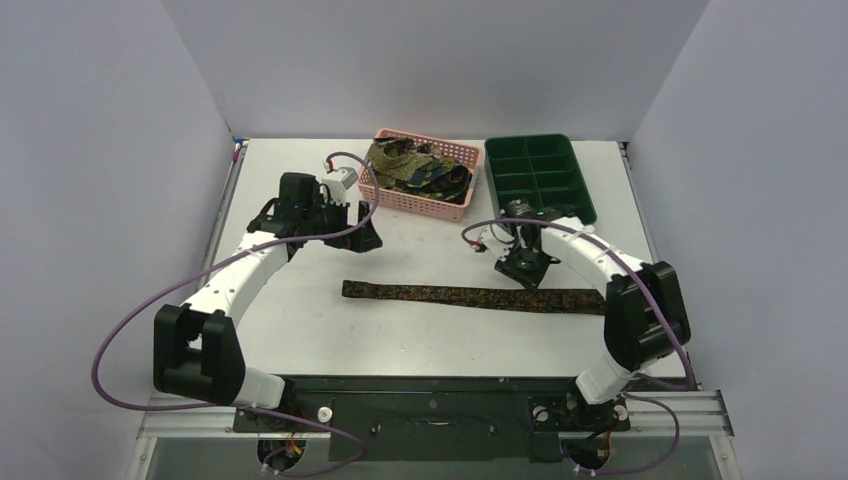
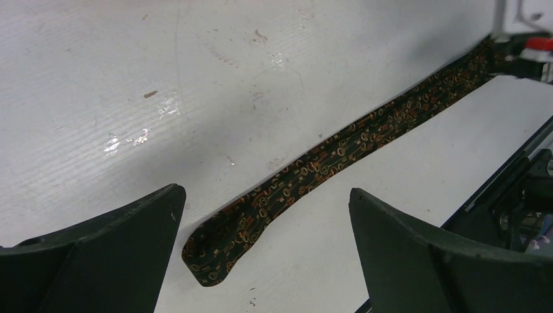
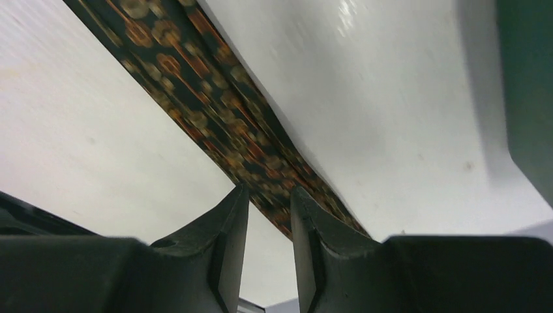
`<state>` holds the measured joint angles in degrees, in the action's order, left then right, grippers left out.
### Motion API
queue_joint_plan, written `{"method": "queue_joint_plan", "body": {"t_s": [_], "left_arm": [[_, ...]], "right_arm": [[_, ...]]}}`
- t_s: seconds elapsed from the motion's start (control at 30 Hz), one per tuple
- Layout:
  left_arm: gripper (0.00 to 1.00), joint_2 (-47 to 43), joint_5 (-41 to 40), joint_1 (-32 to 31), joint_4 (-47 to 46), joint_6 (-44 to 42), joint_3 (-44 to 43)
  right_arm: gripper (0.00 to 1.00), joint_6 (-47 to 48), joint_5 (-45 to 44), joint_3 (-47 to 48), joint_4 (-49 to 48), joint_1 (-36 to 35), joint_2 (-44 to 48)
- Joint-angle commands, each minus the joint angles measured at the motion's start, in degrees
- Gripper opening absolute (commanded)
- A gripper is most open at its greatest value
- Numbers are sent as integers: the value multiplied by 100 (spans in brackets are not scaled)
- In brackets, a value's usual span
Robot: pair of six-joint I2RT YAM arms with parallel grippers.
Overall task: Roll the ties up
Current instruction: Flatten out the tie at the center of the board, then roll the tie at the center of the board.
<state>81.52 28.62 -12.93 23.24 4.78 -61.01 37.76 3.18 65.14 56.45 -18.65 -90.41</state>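
Observation:
One dark tie (image 1: 470, 296) patterned in gold and orange lies stretched flat across the middle of the table. My left gripper (image 1: 368, 238) hovers above and behind its left end, jaws open wide and empty. In the left wrist view the tie's narrow end (image 2: 215, 251) lies below and between the fingers of that gripper (image 2: 265, 192). My right gripper (image 1: 527, 268) hangs just behind the tie's right part. Its fingers stand a narrow gap apart with nothing between them, and the tie (image 3: 215, 111) runs diagonally past the gripper (image 3: 269, 190). More ties (image 1: 420, 165) lie heaped in the basket.
A pink mesh basket (image 1: 415, 203) stands at the back centre. Beside it on the right is a dark green compartment tray (image 1: 491, 170), whose edge (image 3: 528, 85) shows in the right wrist view. White walls enclose the table on three sides.

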Motion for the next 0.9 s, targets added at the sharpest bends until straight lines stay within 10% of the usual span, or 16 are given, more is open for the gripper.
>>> {"method": "queue_joint_plan", "body": {"t_s": [0.0,0.23,0.87], "left_arm": [[97,-209,475,136,-160,357,60],[97,-318,748,493,-256,768,321],[97,-170,1315,520,-702,1273,749]], "right_arm": [[26,-843,143,-142,-488,-703,-501],[23,-750,-812,-520,-976,-1114,-1238],[22,1673,-2321,-911,-833,1767,-1151]]}}
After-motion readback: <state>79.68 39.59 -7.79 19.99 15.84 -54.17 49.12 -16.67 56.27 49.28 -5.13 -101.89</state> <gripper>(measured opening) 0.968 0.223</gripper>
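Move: The tie lies doubled in a strip running left to right; its middle is about 9 cm left of the right hand, 2 cm back and 7 cm below. From that hand the green tray stands roughly 22 cm ahead, 5 cm to the right and 4 cm lower; the pink basket is some 26 cm ahead, 20 cm left and 4 cm lower. From the left hand, the tie's middle is about 21 cm right, 7 cm back and 14 cm below. Down and left first: the right hand, fingers kept nearly shut, sinks about 6 cm onto the tie, then sweeps some 18 cm right along the strip at table height, fingertips pressing on the cloth and dragging it while the hand tilts about 25 degrees, tips swinging rightward. The left hand, empty and wide open, eases back about 2.5 cm. ##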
